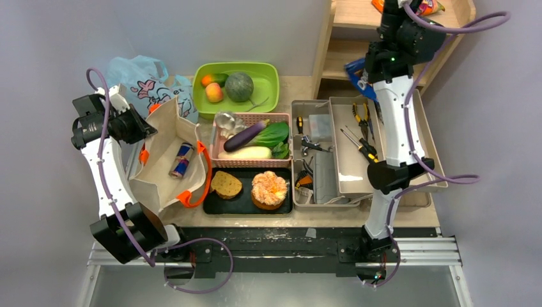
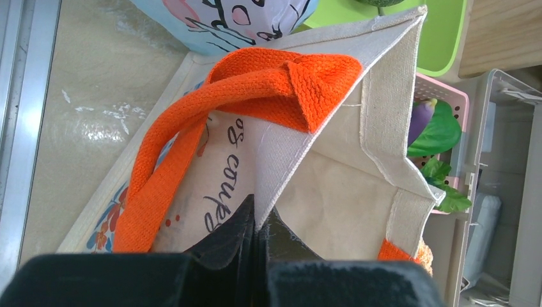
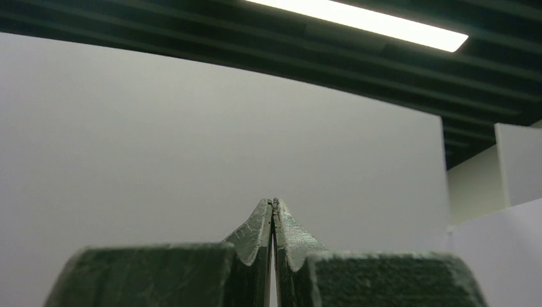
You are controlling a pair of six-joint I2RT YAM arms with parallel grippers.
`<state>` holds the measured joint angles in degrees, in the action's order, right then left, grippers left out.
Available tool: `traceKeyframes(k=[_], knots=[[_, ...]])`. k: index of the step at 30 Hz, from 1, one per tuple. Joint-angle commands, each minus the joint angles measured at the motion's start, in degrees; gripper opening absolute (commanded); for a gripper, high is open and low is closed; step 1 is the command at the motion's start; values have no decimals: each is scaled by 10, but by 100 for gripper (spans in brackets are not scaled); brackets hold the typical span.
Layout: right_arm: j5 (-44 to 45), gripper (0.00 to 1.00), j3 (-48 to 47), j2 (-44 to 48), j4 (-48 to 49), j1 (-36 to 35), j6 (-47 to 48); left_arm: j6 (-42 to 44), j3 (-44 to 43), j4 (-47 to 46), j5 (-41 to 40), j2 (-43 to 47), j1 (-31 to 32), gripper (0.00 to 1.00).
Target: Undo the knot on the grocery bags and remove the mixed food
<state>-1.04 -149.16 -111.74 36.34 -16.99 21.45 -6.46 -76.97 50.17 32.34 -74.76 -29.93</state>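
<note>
The beige canvas tote [image 1: 167,150] with orange handles [image 2: 255,80] stands open at the left, a drink can [image 1: 182,160] lying inside. My left gripper [image 2: 261,219] is shut on the tote's rim. Behind the tote lies the light-blue plastic bag [image 1: 137,78]; its knot is hidden. An orange [image 1: 206,80], a peach [image 1: 214,93] and a melon [image 1: 239,86] sit in the green basin [image 1: 268,96]. The pink basket [image 1: 281,163] holds eggplant [image 1: 246,136], radish [image 1: 246,153] and greens [image 1: 273,135]. The pastry [image 1: 269,188] rests on a black tray [image 1: 246,203]. My right gripper [image 3: 273,203] is shut on nothing, pointing up at a wall.
A brown bread slice [image 1: 226,185] shares the black tray. An open grey toolbox [image 1: 332,160] with pliers and screwdrivers lies under the right arm. A wooden shelf [image 1: 358,13] stands at the back right with an orange snack packet [image 1: 429,6] on it.
</note>
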Motion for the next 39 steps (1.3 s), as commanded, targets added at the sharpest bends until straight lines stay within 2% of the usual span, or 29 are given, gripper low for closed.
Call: traceKeyframes(k=[1, 3, 5, 6, 7, 9, 10, 12, 14, 15, 17, 20, 23, 28, 39], knots=[[13, 0, -16, -6, 71, 41, 88, -9, 3, -12, 16, 14, 4, 0], [12, 0, -4, -6, 69, 49, 87, -12, 2, -12, 16, 14, 3, 0], [-3, 0, 28, 27, -11, 58, 31, -11, -2, -10, 15, 15, 4, 0], [-34, 0, 76, 63, -56, 60, -3, -10, -2, -9, 12, 15, 4, 0], [-72, 8, 150, 104, -75, 61, -11, -10, -1, -10, 11, 17, 3, 0], [-136, 39, 308, 187, -96, 59, 8, -12, 3, -12, 7, 18, 3, 0], [-159, 55, 365, 218, -121, 59, 4, -16, 6, -15, 7, 19, 3, 0], [-178, 77, 438, 266, -198, 59, 15, -24, 14, -20, 8, 19, 4, 0], [-174, 90, 495, 307, -260, 59, 36, -33, 22, -26, 9, 18, 4, 0], [-169, 93, 513, 320, -295, 59, 61, -34, 24, -28, 9, 18, 4, 0], [-152, 98, 529, 338, -406, 61, 115, -37, 23, -28, 9, 14, 6, 0], [-125, 99, 551, 350, -591, 67, 180, -37, 18, -26, 5, 9, 7, 0], [-72, 99, 591, 350, -665, 71, 197, -34, 14, -24, 3, 6, 7, 0], [37, 99, 635, 324, -647, 75, 173, -25, 6, -13, 3, 1, 7, 0], [164, 99, 739, 284, -445, 76, 200, -1, 3, 5, 15, 6, 7, 0]])
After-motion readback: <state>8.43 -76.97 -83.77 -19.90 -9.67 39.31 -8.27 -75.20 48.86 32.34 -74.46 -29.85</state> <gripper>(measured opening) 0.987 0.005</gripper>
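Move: The right hand is high up, its shut, empty fingers pointing at the ceiling. The blue chip bag is loose, half hidden under the arm, roughly 16 cm ahead, 8 cm to the right and 50 cm below. Beneath lie the yellow-handled pliers, about 7 cm ahead, 7 right and 65 down; the shelf stands some 28 cm ahead and 17 right, its middle 55 down. From the left hand, the chip bag is about 65 cm right and 16 ahead, near level. After a short swing of about 4 cm to the right that then comes back, the empty right hand plunges some 50 cm down towards the blue chip bag, edging about 8 cm forward and, late in the drop, to the right. Early in the descent the shut fingers spread fully and stay open while the wrist tips over by about 100 degrees, from pointing up to pointing forward and slightly down, bringing the jaws close to the bag without a grip on it. ##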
